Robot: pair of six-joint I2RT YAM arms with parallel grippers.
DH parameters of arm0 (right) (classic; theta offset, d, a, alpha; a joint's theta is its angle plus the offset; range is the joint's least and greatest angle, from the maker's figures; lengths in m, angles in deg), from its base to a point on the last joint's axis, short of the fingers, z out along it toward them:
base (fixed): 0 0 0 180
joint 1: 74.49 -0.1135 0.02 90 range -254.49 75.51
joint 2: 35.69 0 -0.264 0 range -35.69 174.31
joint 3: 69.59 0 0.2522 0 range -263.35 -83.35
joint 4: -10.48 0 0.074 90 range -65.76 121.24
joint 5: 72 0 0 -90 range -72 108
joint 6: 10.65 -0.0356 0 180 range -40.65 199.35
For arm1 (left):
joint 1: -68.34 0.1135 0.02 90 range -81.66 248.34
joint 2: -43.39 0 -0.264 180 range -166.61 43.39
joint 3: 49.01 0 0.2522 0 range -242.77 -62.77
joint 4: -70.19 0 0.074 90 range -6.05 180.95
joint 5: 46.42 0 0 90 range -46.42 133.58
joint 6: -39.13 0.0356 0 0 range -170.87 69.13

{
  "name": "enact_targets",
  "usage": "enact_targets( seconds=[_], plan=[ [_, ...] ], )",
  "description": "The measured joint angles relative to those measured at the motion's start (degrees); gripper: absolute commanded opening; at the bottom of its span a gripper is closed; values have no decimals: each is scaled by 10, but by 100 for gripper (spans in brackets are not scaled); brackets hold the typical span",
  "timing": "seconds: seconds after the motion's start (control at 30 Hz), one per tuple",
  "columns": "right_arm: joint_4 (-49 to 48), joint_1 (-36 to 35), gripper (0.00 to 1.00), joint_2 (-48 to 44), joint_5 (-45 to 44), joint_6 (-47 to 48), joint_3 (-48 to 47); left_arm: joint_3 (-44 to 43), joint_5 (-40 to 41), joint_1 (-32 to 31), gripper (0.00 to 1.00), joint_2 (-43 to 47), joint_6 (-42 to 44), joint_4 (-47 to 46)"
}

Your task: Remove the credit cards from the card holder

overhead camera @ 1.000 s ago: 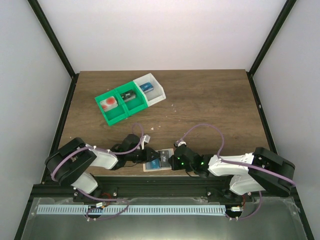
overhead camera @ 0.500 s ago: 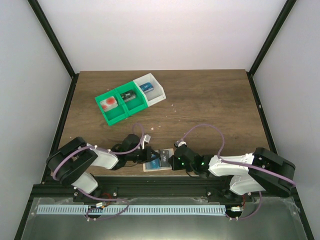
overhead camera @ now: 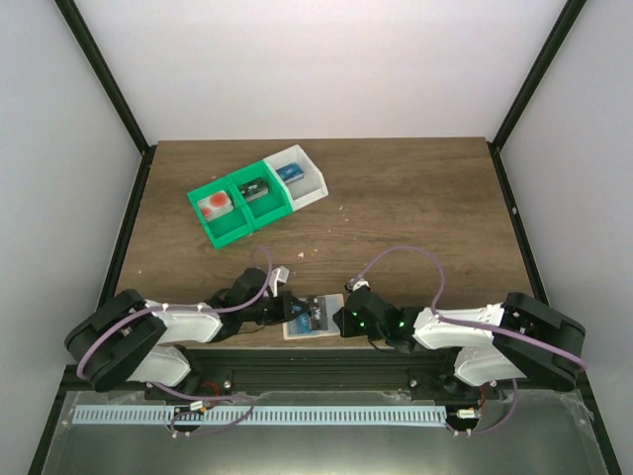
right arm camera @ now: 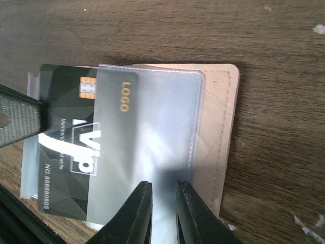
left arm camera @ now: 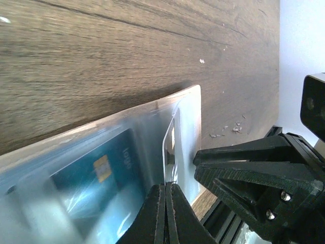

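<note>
The card holder [overhead camera: 297, 332] lies flat near the table's front edge, with its tan backing [right arm camera: 213, 137] under a clear sleeve [right arm camera: 152, 122]. A dark blue credit card [right arm camera: 66, 152] with a gold chip and "ViP" print sticks partly out of the sleeve's left side; the teal card [left arm camera: 96, 173] is a separate card beside it. My left gripper [left arm camera: 166, 195] is shut on the dark card's outer edge. Its finger [right arm camera: 18, 119] overlaps the card's edge. My right gripper [right arm camera: 163, 190] rests its fingertips on the sleeve, jaws a narrow gap apart with nothing between them.
Two joined green bins [overhead camera: 232, 223] and a white bin [overhead camera: 309, 178] stand at the table's back left. They hold a red-orange item, a dark item and a blue item. Both arms meet low over the holder, right at the front edge rail [overhead camera: 316, 368].
My left gripper has closed onto the card's edge, and the left arm has stretched out. The right gripper and the holder have stayed put.
</note>
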Motion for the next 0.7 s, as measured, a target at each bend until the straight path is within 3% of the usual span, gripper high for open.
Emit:
enact_targets(
  seconds=[0.43,0.7],
  plan=[
    [62,0,25,-43,11,0,-15,24,91,2,0,185,-2,135],
    [-7,0,49,-180,79,-21,3,24,146,5,0,360,-7,209]
  ],
)
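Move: The black card, about half out of the clear sleeve, has its left edge in the left fingers; its middle is some 3 cm right of that hand, 1 cm back and 1 cm below. The blue card is straight back about 3 cm and 2 cm lower. From the right hand the black card's middle lies about 5 cm left and 2 cm ahead, roughly level, and the clear sleeve's middle 1 cm left and 2 cm ahead. The black card, still pinched at its edge by the shut left fingers, is drawn about 5 cm left out of the clear sleeve, low at first, then lifted steeply some 8 cm as the hand tips up and swings counter-clockwise. The right fingertips, at first resting on the sleeve, stay low until the pull is well along, then come free and rise about 9 cm, drifting left, rolling some 20 degrees left side up and opening partway. ##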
